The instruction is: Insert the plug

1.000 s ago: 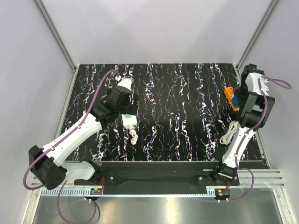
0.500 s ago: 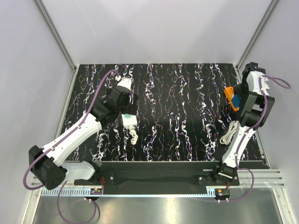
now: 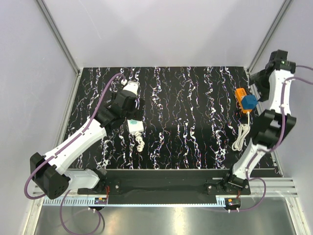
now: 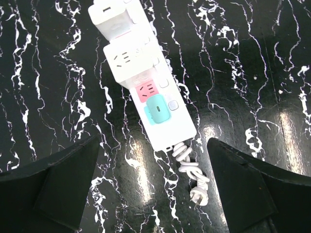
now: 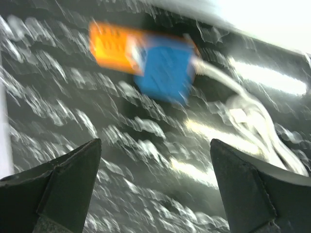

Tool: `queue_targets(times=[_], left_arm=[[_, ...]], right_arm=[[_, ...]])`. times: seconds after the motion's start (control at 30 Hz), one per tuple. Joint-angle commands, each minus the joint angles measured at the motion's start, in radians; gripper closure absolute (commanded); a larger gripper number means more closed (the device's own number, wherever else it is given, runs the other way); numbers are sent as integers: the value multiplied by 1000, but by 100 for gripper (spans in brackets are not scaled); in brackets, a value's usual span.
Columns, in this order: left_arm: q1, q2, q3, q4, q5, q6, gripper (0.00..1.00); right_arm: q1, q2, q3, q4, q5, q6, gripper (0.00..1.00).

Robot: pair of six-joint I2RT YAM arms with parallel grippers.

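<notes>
A blue plug sits in an orange power strip with a white cable on the black marbled table. My right gripper hangs open above and behind them, holding nothing; its view is blurred. A white power strip with a pink socket and a teal plug lies at the left. My left gripper hovers open over it, fingers well apart on either side.
The strip's own coiled white cord and plug lie just past its near end. Grey walls and metal rails close in the table on three sides. The right arm stands close to the right wall.
My right gripper opened fully and lifted up and back off the blue plug, which now sits uncovered in the orange power strip. The left arm has not moved.
</notes>
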Motion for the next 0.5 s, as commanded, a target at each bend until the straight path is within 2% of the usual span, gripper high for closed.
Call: queue_targets(times=[0.0, 0.03, 0.07, 0.1, 0.17, 0.23, 0.27, 0.33, 0.47], left_arm=[[-5, -30, 35, 36, 57, 38, 1], [-5, -35, 35, 44, 80, 44, 1], [-5, -43, 33, 48, 121, 47, 1], [-5, -56, 30, 56, 143, 54, 1], [-5, -72, 16, 94, 224, 65, 1], [-5, -93, -4, 146, 296, 67, 1], [-5, -98, -1, 152, 376, 64, 1], [-5, -115, 41, 154, 431, 38, 1], [-5, -182, 104, 206, 646, 1, 1]], right_arm=[[17, -280, -282, 85, -161, -118, 0], [36, -341, -365, 146, -200, -154, 0], [47, -402, -521, 255, -327, -187, 0], [63, -518, -594, 312, -386, -246, 0], [128, -621, -767, 424, -515, -293, 0], [227, -740, -836, 458, -546, -329, 1], [255, -770, -885, 486, -598, -338, 1], [298, -846, -912, 494, -645, -349, 0], [310, -970, -952, 564, -929, -407, 0]])
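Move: The right hand has already let go of the blue plug, which sits on the orange power strip about 15 cm below, 1 cm back and 2 cm to the hand's right; the strip's middle is level with the hand and 1 cm left, 17 cm down. Its white cord lies some 19 cm back and 8 cm left. The teal plug is about 17 cm below the left hand, 2 cm ahead and 1 cm right; the white strip's middle is 12 cm straight ahead, the knotted cord 8 cm back and 5 cm right. Empty and with fingers staying wide open, the right hand sweeps quickly away from the blue plug and orange strip, first mostly back and then mainly left, about 25 cm left and 14 cm back in all, rising late while it swings counter-clockwise and tips its fingers up. The left hand, also open and empty, eases off from above the teal plug, some 6 cm right and 5 cm up with a little back, turning about 20 degrees clockwise as its left side dips. ##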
